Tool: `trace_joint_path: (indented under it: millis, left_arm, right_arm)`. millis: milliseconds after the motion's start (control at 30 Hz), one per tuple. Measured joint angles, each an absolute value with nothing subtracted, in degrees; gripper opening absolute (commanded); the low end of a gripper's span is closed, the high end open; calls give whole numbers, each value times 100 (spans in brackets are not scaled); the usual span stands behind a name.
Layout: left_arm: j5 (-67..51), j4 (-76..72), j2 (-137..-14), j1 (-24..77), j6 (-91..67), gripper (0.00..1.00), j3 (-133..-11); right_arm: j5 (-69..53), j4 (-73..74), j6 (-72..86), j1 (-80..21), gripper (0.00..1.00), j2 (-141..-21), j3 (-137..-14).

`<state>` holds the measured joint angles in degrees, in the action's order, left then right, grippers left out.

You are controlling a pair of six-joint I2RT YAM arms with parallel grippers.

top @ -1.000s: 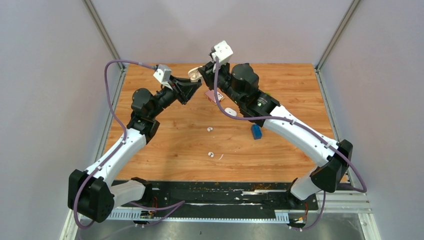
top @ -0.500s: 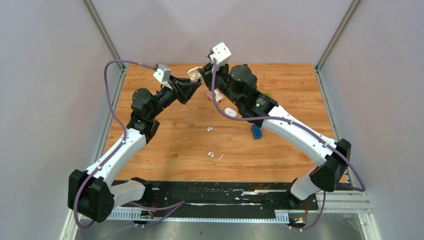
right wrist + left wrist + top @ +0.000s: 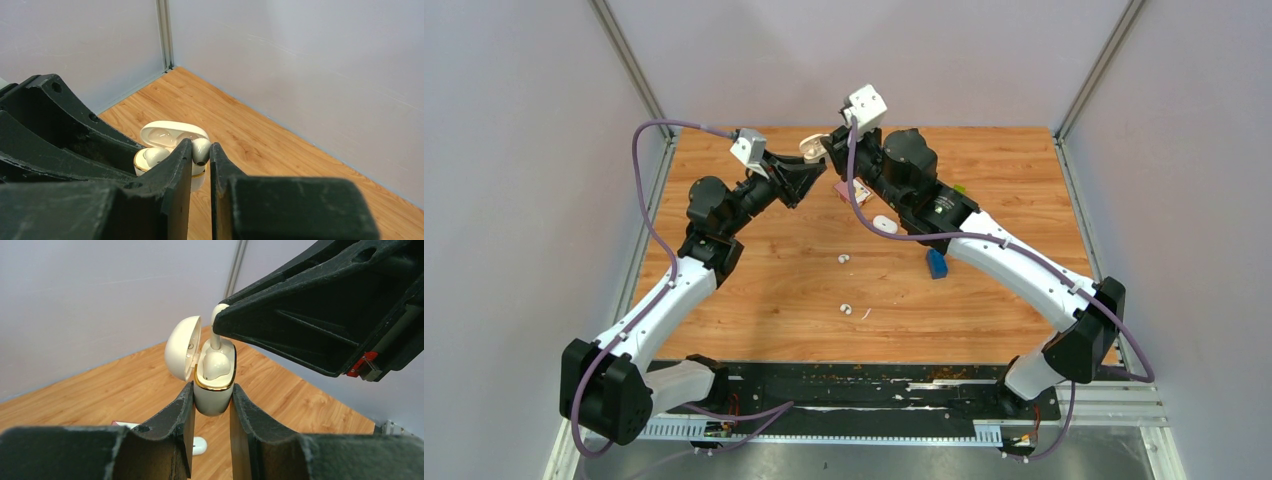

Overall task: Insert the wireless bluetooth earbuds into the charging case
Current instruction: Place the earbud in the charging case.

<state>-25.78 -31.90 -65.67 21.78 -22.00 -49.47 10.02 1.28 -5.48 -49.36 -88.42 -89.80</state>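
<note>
My left gripper (image 3: 212, 396) is shut on the cream-white charging case (image 3: 214, 392), holding it upright above the far middle of the table (image 3: 812, 148). The case lid (image 3: 182, 347) hangs open to the left. One white earbud (image 3: 216, 362) sits in a socket inside. My right gripper (image 3: 201, 156) is shut on a second earbud (image 3: 201, 149) and holds it right at the case's gold rim (image 3: 197, 176). In the left wrist view that earbud's stem (image 3: 216, 335) points down into the case from the right gripper's black fingers (image 3: 300, 320).
Below the grippers on the wooden table (image 3: 754, 290) lie a pink-and-white box (image 3: 854, 192), a white oval object (image 3: 885, 224), a blue block (image 3: 937, 263), two tiny white curved bits (image 3: 844, 258) (image 3: 846, 309) and a thin white sliver (image 3: 865, 313). The walls stand close on all sides.
The right gripper has stayed in place at the case with the earbud in it. The left arm and the case have stayed still.
</note>
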Motion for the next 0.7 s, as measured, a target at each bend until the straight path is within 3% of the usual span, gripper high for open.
trace_joint_path:
  millis: [333,700]
  left_arm:
    - [-2508,-3111,-6567,2178,-2182,0,-4945]
    - [-2495,-3116,-6567,2178,-2156,0,-4943]
  right_arm:
    - [1035,196,-412,-4936,20,-8890,-8984]
    - [945,519,-303,-4936,51,-8892,-9111]
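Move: The right hand pinches the second earbud just over the open charging case; from it the case's middle lies level fore-and-aft, about 2 cm to its left and 2 cm below. The earbud already in the case sits some 1 cm back, 2 cm left and 1 cm lower; the raised lid stands roughly 1 cm ahead and 3 cm left, at about the same height. For the left hand, holding the case, its middle is about 1 cm ahead, 1 cm right and 1 cm above. Down by about 1 cm goes the right hand, tipping its fingers slightly downward and easing the held earbud's stem farther into the free side of the case. Late on, its fingers open plainly and let go of the earbud, staying close on either side of it. The left hand keeps its grip and holds the case practically still. ##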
